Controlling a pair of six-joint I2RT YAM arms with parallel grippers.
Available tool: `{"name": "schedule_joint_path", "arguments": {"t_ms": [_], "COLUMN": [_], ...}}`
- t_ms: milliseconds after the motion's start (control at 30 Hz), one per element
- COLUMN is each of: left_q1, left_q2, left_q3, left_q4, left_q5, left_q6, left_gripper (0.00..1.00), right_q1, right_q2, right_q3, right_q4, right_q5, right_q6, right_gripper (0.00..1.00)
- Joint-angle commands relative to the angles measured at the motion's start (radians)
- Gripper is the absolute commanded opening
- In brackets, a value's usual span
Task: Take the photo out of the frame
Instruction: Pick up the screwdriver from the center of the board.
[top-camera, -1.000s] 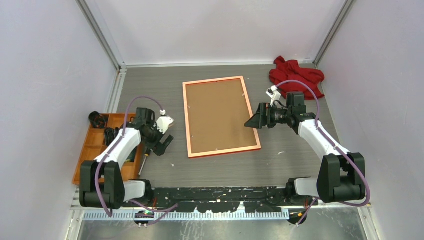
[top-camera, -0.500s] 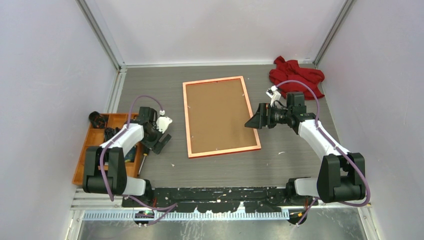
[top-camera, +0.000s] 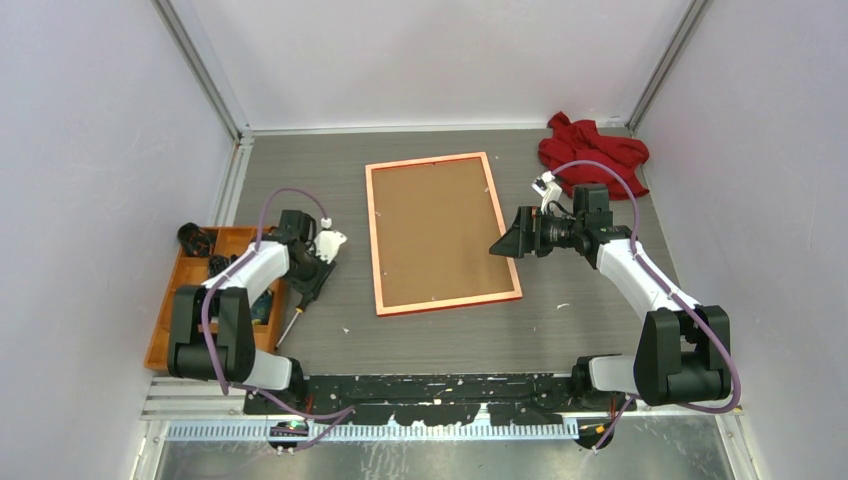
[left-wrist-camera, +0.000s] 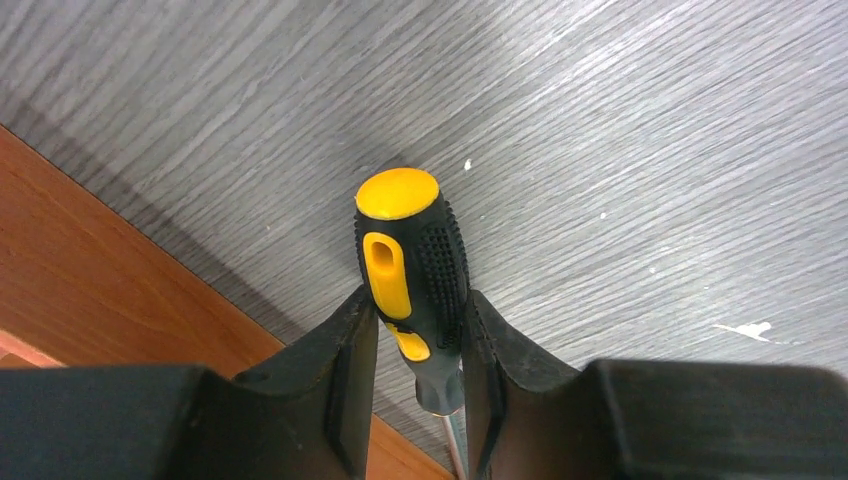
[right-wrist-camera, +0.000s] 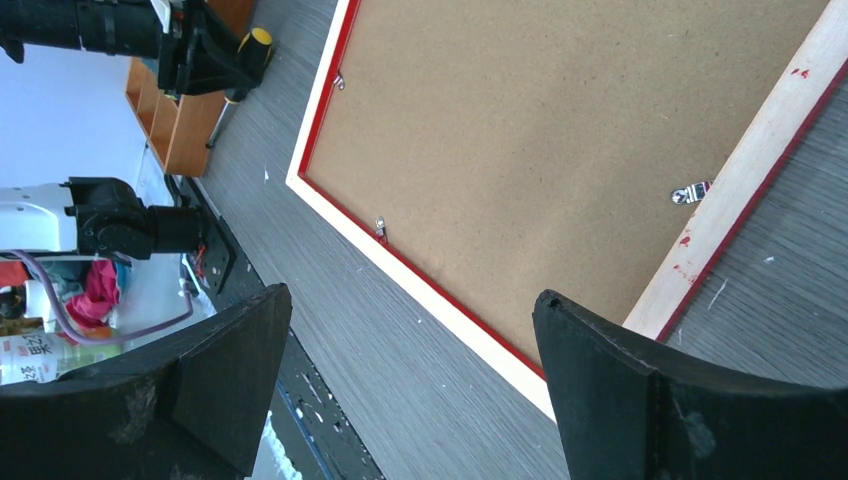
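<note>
The frame (top-camera: 372, 240) lies face down in the middle of the table, its pale rim (right-wrist-camera: 430, 290) around a plain brown backing board (top-camera: 440, 232). Small metal tabs (right-wrist-camera: 380, 228) hold the board in. The photo is hidden under the board. My left gripper (top-camera: 306, 285) is low beside the orange tray. In the left wrist view the left gripper (left-wrist-camera: 415, 300) has both fingers pressed on the black-and-yellow handle of a screwdriver (left-wrist-camera: 405, 230) that lies on the table. My right gripper (top-camera: 503, 245) hovers open over the frame's right edge, and the right wrist view shows nothing held in the right gripper (right-wrist-camera: 408, 300).
An orange wooden tray (top-camera: 190, 295) with dark parts sits at the left edge, right next to the screwdriver (top-camera: 291, 324). A crumpled red cloth (top-camera: 592, 150) lies at the back right corner. White walls close in the table on three sides.
My left gripper has moved towards the tray, dropped onto the screwdriver and closed its jaws on the handle. The right arm and the frame have not moved.
</note>
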Motion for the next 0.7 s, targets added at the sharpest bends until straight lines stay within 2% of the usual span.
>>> {"name": "schedule_joint_path", "arguments": {"t_ms": [0,167,367,533,667], "left_q1": [-0.003,-0.004,-0.023,-0.060,-0.132], "left_q2": [-0.027,-0.127,-0.256,-0.299,-0.279], "left_q3": [0.095,0.244,0.376,0.398,0.393], "left_q4": [-0.037,-0.134,-0.128,0.011,0.174], "left_q5": [0.052,0.203,0.451,0.657,0.733], "left_q6": [-0.005,-0.064,-0.174,-0.377,-0.550], "left_gripper": [0.08,0.01,0.01,0.01,0.01], "right_q1": [0.001,0.002,0.003,0.033,0.120], "right_q2": [-0.039,-0.055,-0.099,-0.174,-0.227], "right_q3": [0.039,0.043,0.048,0.111,0.154], "right_q4": [0.001,-0.016,-0.038,-0.135,-0.120], "right_q5": [-0.004,0.000,-0.032,-0.076,-0.048], "right_q6": [-0.020,-0.047,-0.076,-0.171,-0.170], "right_gripper": [0.95,0.95,0.96,1.00,1.00]}}
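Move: The left fingers already grip the screwdriver's handle, close above the table. The frame, back side up, has its middle about 14 cm ahead of that hand and 27 cm to its right; the clip on the frame's left side lies some 18 cm ahead and 15 cm right, and the wooden tray's middle about 19 cm left, level with the hand. From the right hand, the frame's middle is roughly 7 cm ahead, 14 cm left and 13 cm below. Upwards first, with a little forward reach, then swinging right, the left hand lifts the screwdriver off the table about 23 cm and carries it some 13 cm across to high above the frame's left edge. The wrist swings the fingers from straight down out to the right and forward by some 45 degrees, grip unchanged. Late on, the open, empty right hand rises and eases slightly back over the frame's right side. ##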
